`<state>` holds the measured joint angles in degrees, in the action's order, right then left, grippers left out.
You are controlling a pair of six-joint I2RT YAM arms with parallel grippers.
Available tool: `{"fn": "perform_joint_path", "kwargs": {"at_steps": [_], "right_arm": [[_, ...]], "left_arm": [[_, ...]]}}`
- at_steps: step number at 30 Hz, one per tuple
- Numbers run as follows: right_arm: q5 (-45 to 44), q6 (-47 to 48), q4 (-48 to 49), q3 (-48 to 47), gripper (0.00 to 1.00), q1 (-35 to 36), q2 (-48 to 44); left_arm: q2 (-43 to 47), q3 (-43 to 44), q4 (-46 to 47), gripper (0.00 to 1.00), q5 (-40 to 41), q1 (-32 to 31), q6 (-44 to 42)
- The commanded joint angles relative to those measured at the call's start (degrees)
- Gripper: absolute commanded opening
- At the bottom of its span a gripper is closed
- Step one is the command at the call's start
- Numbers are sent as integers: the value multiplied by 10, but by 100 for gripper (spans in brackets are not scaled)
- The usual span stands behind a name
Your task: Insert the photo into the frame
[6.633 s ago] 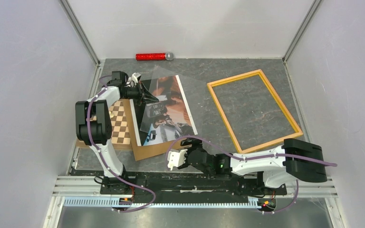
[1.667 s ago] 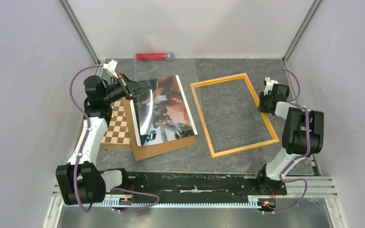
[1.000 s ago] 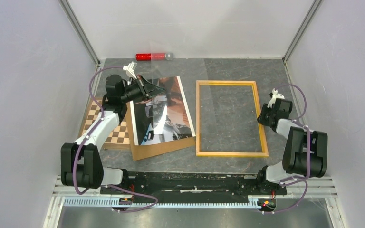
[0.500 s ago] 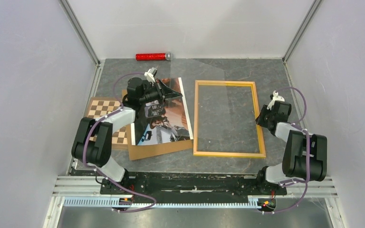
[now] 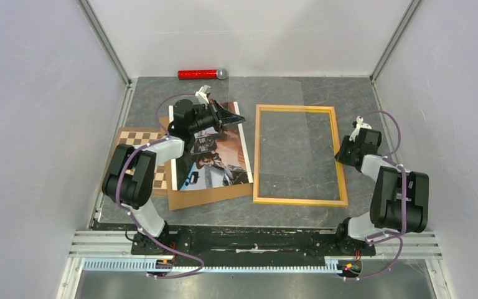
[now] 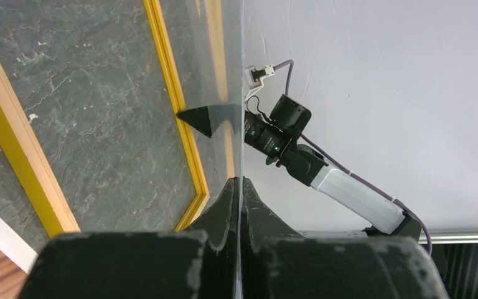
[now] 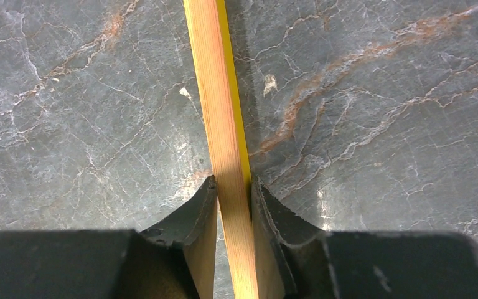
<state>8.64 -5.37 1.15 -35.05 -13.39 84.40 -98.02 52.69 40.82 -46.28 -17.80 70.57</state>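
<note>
The photo lies face up left of centre, on a brown board. The yellow-orange frame lies flat to its right, long side running away from me. My left gripper hovers over the photo's far right corner, shut on the edge of a clear sheet that hangs over the frame. In the left wrist view the left gripper pinches that sheet edge-on beside the frame. My right gripper is shut on the frame's right rail; its wrist view shows the right gripper straddling the rail.
A red glittery tube lies against the back wall. A chessboard sits at the left, partly under the brown backing board. Grey walls close in the left, back and right sides.
My left gripper has carried the clear sheet rightward over the photo, and the sheet now reaches over the frame. The frame, swung straight earlier, has hardly moved in the last second.
</note>
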Motion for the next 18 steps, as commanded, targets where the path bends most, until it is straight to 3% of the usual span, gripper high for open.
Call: {"fn": "perform_joint_path", "kwargs": {"at_steps": [1, 3, 5, 11, 14, 18], "right_arm": [[-5, -14, -3, -30, 0, -6, 11], [-4, -16, -2, -32, 1, -6, 15], [-7, -12, -2, -32, 8, -6, 17], [-3, 4, -10, -39, 48, -13, 10], [4, 10, -32, -52, 62, -18, -1], [23, 10, -59, -74, 66, -38, -16]], "left_arm": [[-18, 23, 65, 2, 11, -12, 39], [-23, 28, 66, 2, 14, -18, 40], [-26, 32, 66, 2, 21, -25, 41], [-58, 47, 90, 2, 33, -54, 67], [-79, 56, 111, 2, 37, -66, 85], [-103, 76, 119, 2, 44, -85, 81]]}}
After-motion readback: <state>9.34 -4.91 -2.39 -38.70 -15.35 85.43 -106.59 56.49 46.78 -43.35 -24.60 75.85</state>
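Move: The left hand, pinching the clear sheet by its edge, has the middle of the frame about 22 cm to its right, level with it front to back and some 20 cm below; the photo lies about 12 cm to its left and 1 cm ahead, just as far below. The right hand still has the frame's right rail between its fingers, the frame's middle being about 15 cm to its left and 3 cm ahead. Left hand carries the sheet about 5 cm right, sinking slightly, towards the frame; right fingers open off its rail. ##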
